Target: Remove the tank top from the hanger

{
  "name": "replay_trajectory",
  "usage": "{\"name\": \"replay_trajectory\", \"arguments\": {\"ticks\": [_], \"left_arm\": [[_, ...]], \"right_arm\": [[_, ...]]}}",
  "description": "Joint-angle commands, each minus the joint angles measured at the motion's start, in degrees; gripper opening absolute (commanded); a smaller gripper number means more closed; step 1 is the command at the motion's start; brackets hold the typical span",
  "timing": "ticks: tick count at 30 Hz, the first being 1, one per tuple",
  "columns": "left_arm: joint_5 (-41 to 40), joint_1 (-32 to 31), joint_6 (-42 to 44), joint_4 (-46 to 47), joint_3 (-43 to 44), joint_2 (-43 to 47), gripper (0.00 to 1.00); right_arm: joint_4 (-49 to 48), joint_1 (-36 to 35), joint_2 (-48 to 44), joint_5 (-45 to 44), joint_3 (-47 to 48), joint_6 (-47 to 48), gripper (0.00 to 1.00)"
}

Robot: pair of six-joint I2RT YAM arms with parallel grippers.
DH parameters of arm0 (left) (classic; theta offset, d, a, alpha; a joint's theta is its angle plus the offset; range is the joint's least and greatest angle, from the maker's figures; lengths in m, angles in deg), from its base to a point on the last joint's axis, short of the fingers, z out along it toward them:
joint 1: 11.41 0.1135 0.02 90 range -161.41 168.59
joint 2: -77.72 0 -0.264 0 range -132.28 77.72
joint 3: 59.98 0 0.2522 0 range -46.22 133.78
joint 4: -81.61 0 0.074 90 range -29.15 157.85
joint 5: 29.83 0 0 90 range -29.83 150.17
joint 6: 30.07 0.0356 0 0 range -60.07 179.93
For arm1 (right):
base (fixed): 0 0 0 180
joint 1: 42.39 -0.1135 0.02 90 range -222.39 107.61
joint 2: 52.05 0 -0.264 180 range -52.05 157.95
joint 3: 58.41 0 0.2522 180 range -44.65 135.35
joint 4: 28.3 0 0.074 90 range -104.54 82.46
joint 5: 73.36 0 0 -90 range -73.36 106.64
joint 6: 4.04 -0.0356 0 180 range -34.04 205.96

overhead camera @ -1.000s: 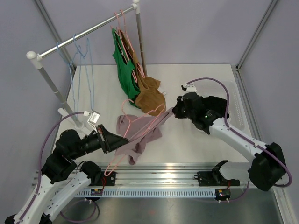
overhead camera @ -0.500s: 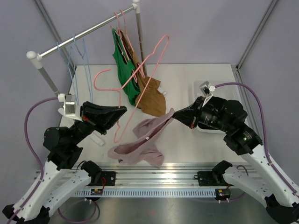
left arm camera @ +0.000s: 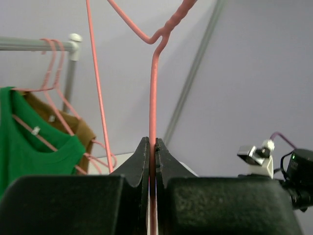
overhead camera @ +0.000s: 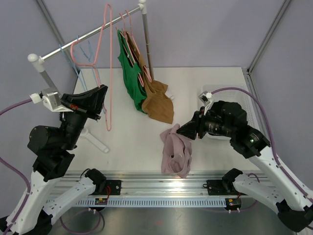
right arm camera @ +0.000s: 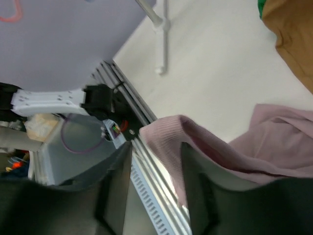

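Observation:
The mauve tank top (overhead camera: 175, 152) hangs in the air at my right gripper, free of the hanger. Its upper edge (right arm camera: 274, 142) still runs between the fingers of my right gripper (overhead camera: 181, 131), whose jaws stand apart (right arm camera: 155, 147), one finger (right arm camera: 195, 186) against the cloth. My left gripper (overhead camera: 101, 91) is raised at the left and shut on the wire of the bare pink hanger (overhead camera: 109, 88). In the left wrist view the hanger (left arm camera: 153, 88) rises straight out of the shut jaws (left arm camera: 152, 143).
A green top (overhead camera: 130, 73) and a brown top (overhead camera: 157, 100) hang on pink hangers from the clothes rail (overhead camera: 93, 33). Blue hangers (overhead camera: 77, 68) hang further left. The rack's white foot (overhead camera: 95, 139) stands on the table. A clear bin (overhead camera: 247, 110) sits at the right edge.
My left gripper has swung the pink hanger up toward the rail, clear of the tank top. My right gripper has opened, and the tank top is only starting to drop toward the table.

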Motion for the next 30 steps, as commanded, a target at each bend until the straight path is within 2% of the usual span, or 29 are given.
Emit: {"name": "replay_trajectory", "arguments": {"ticks": [1,2,3,4,9,14,22,26,30], "left_arm": [[-10.61,-0.17,1.34,-12.14,3.7,2.12,0.0],[-12.27,-0.17,0.99,-14.44,4.83,1.96,0.0],[-12.9,-0.17,0.46,-16.82,5.63,1.69,0.0],[-13.16,-0.17,-0.07,-21.1,6.42,0.3,0.0],[-17.11,-0.17,-3.84,-31.5,12.22,-4.37,0.0],[-25.81,-0.17,-7.1,-36.25,16.26,-10.41,0.0],[-33.37,0.61,-9.65,-41.01,27.86,-23.61,0.0],[-25.49,7.72,-12.54,-41.18,35.84,-29.85,0.0],[-23.28,12.65,-14.83,-42.15,41.84,-36.62,0.0]], "right_arm": [[-1.25,-3.19,3.24,-2.61,-2.97,-0.62,0.55],[-0.99,-4.17,3.59,-4.45,-2.97,-0.27,0.89],[-0.55,-4.78,3.86,-8.21,-2.71,-0.1,0.98],[0.32,-5.14,4.03,-9.21,-2.01,0.43,0.99],[1.99,-5.14,5.62,-12.46,-0.43,1.31,0.99],[2.35,-5.14,6.58,-15.54,-0.34,0.96,1.0],[1.91,-5.14,7.81,-16.86,0.45,1.84,1.0],[1.12,-5.14,8.78,-16.86,0.1,2.28,1.0],[-0.55,-5.14,8.61,-17.48,-0.86,2.1,1.0]]}}
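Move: The empty stretch of rail I want for the hanger in my left hand is about 17 cm ahead, 5 cm left and 5 cm above. The blue hangers sit 14 cm ahead, 10 cm left and 10 cm lower; the green tank top 24 cm ahead, 4 cm right. Under my right hand the pink tank top's middle is some 16 cm below and 2 cm back, the white bin 21 cm ahead, 25 cm right. I swing the empty pink hanger in my closed left hand forward about 14 cm towards the rail, drifting left and dipping some 9 cm before rising slightly, while the wrist tips down and turns counter-clockwise. My half-open right fingers spread wide to let go of the pink tank top, that hand dropping about 7 cm and easing forward. ##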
